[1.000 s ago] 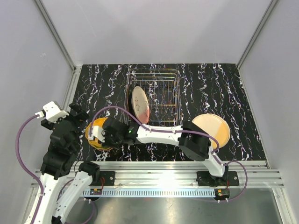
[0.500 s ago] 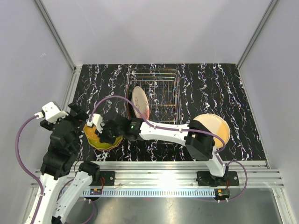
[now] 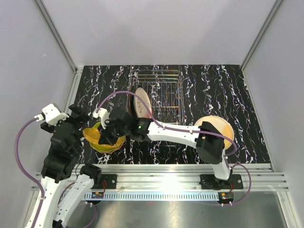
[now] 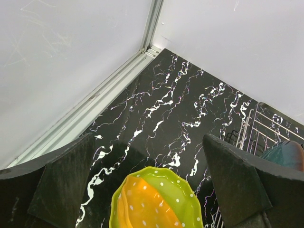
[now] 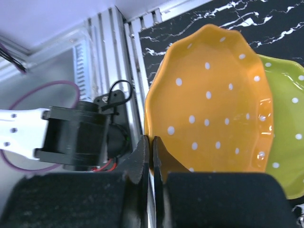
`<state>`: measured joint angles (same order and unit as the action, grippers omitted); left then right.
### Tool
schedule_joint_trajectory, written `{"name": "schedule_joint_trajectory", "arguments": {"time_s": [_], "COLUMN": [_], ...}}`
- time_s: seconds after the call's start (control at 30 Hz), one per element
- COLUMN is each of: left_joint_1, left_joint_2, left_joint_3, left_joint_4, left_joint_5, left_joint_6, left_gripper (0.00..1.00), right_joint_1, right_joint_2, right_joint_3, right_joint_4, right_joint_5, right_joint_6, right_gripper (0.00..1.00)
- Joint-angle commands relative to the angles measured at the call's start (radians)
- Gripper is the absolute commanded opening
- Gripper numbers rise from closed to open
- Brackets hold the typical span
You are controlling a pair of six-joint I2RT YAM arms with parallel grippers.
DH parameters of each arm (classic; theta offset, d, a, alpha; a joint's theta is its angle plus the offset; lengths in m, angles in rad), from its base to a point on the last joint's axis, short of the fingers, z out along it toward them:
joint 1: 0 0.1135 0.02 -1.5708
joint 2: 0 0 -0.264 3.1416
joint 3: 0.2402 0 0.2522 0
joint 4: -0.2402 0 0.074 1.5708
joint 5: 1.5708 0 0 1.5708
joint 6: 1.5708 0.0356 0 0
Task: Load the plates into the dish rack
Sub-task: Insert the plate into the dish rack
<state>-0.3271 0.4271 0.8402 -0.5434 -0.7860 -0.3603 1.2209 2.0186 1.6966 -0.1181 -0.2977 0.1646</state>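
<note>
An orange dotted plate [image 5: 213, 109] lies tilted on a yellow-green dotted plate [image 5: 289, 142] at the table's front left. My right gripper [image 5: 152, 147] is shut on the orange plate's rim. In the top view the right gripper [image 3: 107, 135] reaches across to the orange plate [image 3: 92, 134] and the yellow-green plate [image 3: 110, 145]. My left gripper [image 4: 149, 164] hangs open above both plates, holding nothing. The dish rack [image 3: 166, 90] stands at the back middle with a cream-pink plate [image 3: 141, 105] upright in its left side. A cream plate [image 3: 217, 129] lies at the right, partly hidden by the right arm.
The left wrist view shows the dish rack's wires [image 4: 266, 128] with a teal plate [image 4: 290, 154] at the far right, and the enclosure's wall corner [image 4: 152, 47] beyond. An aluminium rail [image 5: 114, 57] and an arm's black base [image 5: 80, 137] lie near the front edge.
My right gripper has raised the orange plate's rim, tilting it and uncovering the yellow-green plate beneath. The left arm has stayed put.
</note>
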Motion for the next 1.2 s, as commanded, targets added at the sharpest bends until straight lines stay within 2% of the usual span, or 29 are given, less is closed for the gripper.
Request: {"name": "schedule_joint_trajectory", "arguments": {"time_s": [0.0, 0.63, 0.97, 1.17], "left_joint_1": [0.003, 0.003, 0.003, 0.003], "left_joint_2": [0.009, 0.021, 0.022, 0.021], "left_joint_3": [-0.007, -0.007, -0.007, -0.006], "left_joint_4": [0.030, 0.026, 0.028, 0.026], "left_joint_5": [-0.015, -0.010, -0.002, 0.010], "left_joint_6": [-0.005, -0.003, -0.002, -0.002], "left_gripper": [0.99, 0.99, 0.99, 0.99], "right_joint_1": [-0.001, -0.003, -0.003, -0.004], "right_joint_2": [-0.150, -0.346, -0.536, -0.667], "right_joint_3": [-0.018, -0.227, -0.451, -0.517], "right_joint_4": [0.210, 0.304, 0.390, 0.351], "right_joint_5": [-0.038, -0.027, -0.011, 0.038], "right_joint_6": [0.061, 0.133, 0.213, 0.251], "right_gripper": [0.00, 0.00, 0.00, 0.00]}}
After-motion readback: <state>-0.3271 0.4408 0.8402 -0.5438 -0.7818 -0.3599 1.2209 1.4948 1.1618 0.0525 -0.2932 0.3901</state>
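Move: The right hand already holds the orange plate by its edge, over the stack. The dish rack it is bound for has its middle about 22 cm ahead, 27 cm to the right and 9 cm below; in it the white-and-pink plate stands some 18 cm ahead and 20 cm right, 4 cm lower. The green plate lies about 12 cm below, 4 cm ahead, level sideways. From the left hand the rack is roughly 20 cm ahead, 39 cm right, 20 cm down. Keeping its shut fingers on the edge of the orange plate, the right hand carries it about 11 cm to the right, off the green plate and sideways nearer the dish rack, slowly at first and clearly faster in the last third. It climbs some 6 cm and draws back about 5 cm on the way, while the wrist turns by 10 to 15 degrees so that the left-pointing fingers tip up a little. ##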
